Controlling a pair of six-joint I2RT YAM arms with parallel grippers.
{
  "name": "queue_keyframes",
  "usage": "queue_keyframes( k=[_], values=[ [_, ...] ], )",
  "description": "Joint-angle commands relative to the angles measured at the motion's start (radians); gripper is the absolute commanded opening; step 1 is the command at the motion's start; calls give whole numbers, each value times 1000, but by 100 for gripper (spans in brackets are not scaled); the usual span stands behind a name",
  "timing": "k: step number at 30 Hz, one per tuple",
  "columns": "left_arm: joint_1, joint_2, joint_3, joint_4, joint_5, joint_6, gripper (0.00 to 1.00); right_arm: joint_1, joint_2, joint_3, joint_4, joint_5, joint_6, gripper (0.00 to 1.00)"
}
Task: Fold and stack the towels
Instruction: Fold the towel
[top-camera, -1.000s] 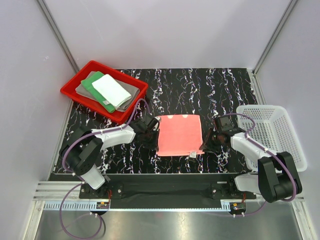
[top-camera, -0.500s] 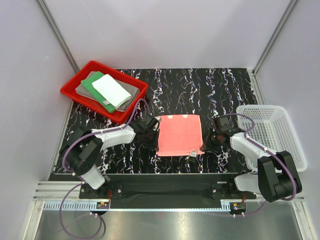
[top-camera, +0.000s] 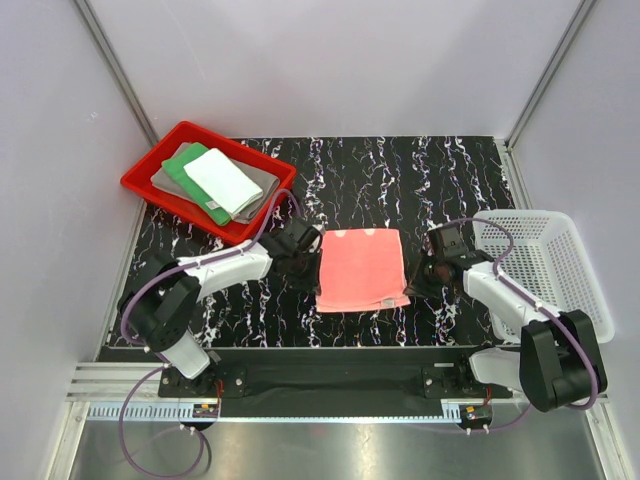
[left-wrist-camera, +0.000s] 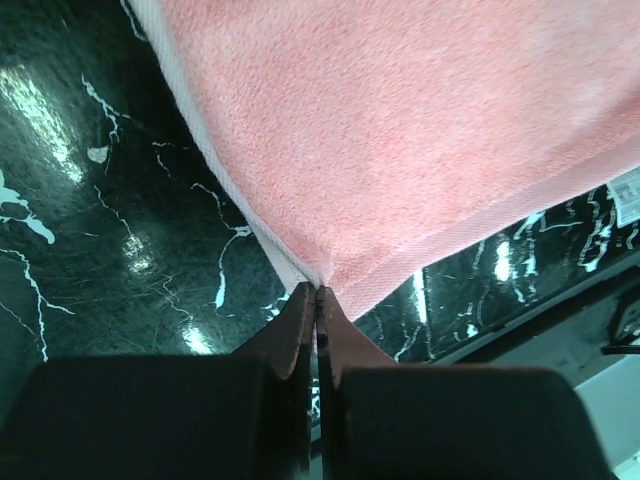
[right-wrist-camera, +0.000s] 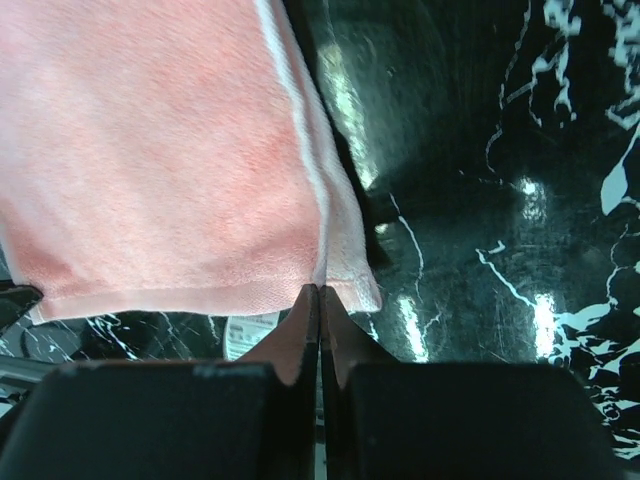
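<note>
A salmon-pink towel (top-camera: 362, 268) lies spread in the middle of the black marbled table. My left gripper (top-camera: 314, 268) is shut on its near left corner; in the left wrist view the gripper (left-wrist-camera: 317, 292) pinches the point of the pink towel (left-wrist-camera: 420, 130). My right gripper (top-camera: 416, 274) is shut on the near right corner, and in the right wrist view the gripper (right-wrist-camera: 319, 290) clamps the hem of the towel (right-wrist-camera: 160, 160). A grey towel (top-camera: 263, 188), a green towel (top-camera: 184, 166) and a white towel (top-camera: 222, 180) lie folded and stacked in the red tray.
The red tray (top-camera: 148, 188) stands at the back left of the table. A white mesh basket (top-camera: 545, 262) sits at the right edge, close to my right arm. Grey walls enclose the table on three sides.
My right gripper has closed on the pink towel's near right corner. Both grippers have shifted slightly away from the bases, and the towel's near edge has come up with them.
</note>
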Motion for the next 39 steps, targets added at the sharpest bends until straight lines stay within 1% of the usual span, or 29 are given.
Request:
queue_keyframes(
  k=[1,2,5,9,10,13,15,19,25,26,28,29,30,31,32,33,35,36,37,39],
  values=[
    [1,-49,51,-32,-6,-28,0,11,-35,78,-55,73,-32,0],
    [1,-55,49,-32,0,-32,0,11,-40,86,-92,89,-31,0],
    [-3,-92,15,8,24,-63,0,11,-77,80,-123,109,-28,0],
    [-19,-115,-116,181,78,-127,0,9,-101,23,-106,130,-6,0],
    [-22,-109,-130,201,79,-133,0,11,-94,2,-95,129,6,0],
    [-39,-60,-140,209,69,-127,0,11,-77,-30,-76,135,36,0],
    [-43,-39,-141,200,37,-121,0,9,-75,-41,-59,124,49,0],
    [-43,-29,-152,192,-2,-106,0,9,-80,-61,-54,112,58,0],
    [-48,-26,-158,201,33,-90,1,11,-109,-67,-77,145,75,0],
    [-51,-29,-163,200,35,-90,13,11,-114,-69,-80,152,78,0],
    [-57,-55,-164,192,33,-90,27,11,-129,-72,-91,153,86,0],
    [-57,-64,-164,178,35,-90,34,11,-131,-74,-92,150,89,6],
    [-57,-87,-158,169,35,-89,44,11,-134,-81,-92,144,92,11],
    [-57,-98,-152,157,35,-86,47,9,-138,-83,-94,139,95,16],
    [-57,-110,-144,126,26,-77,48,9,-140,-87,-89,135,98,18],
    [-56,-132,-118,108,18,-72,48,11,-141,-92,-86,121,102,25],
    [-56,-147,-79,37,-19,-46,50,11,-146,-87,-89,115,104,28],
    [-48,-155,-56,17,-34,-35,51,11,-146,-72,-97,116,103,31],
    [-40,-157,-10,-1,-55,-22,52,11,-153,-63,-111,118,101,32],
    [-11,-141,32,-35,-63,23,52,11,-160,-22,-123,136,90,33]
  ],
)
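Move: Each shut gripper pinches a near corner of the pink towel. The left corner's laying spot is about 3 cm back, 1 cm right and 3 cm below the left hand. The right corner's is about 2 cm back, 2 cm right and 2 cm below the right hand. The towel's middle lies some 7 cm ahead and 14 cm right of the left hand; the white tag sits about 6 cm left and 4 cm back of the right hand. Both hands raise the pinched corners, draw them some 3 cm back and down, then open, left rising clear. ##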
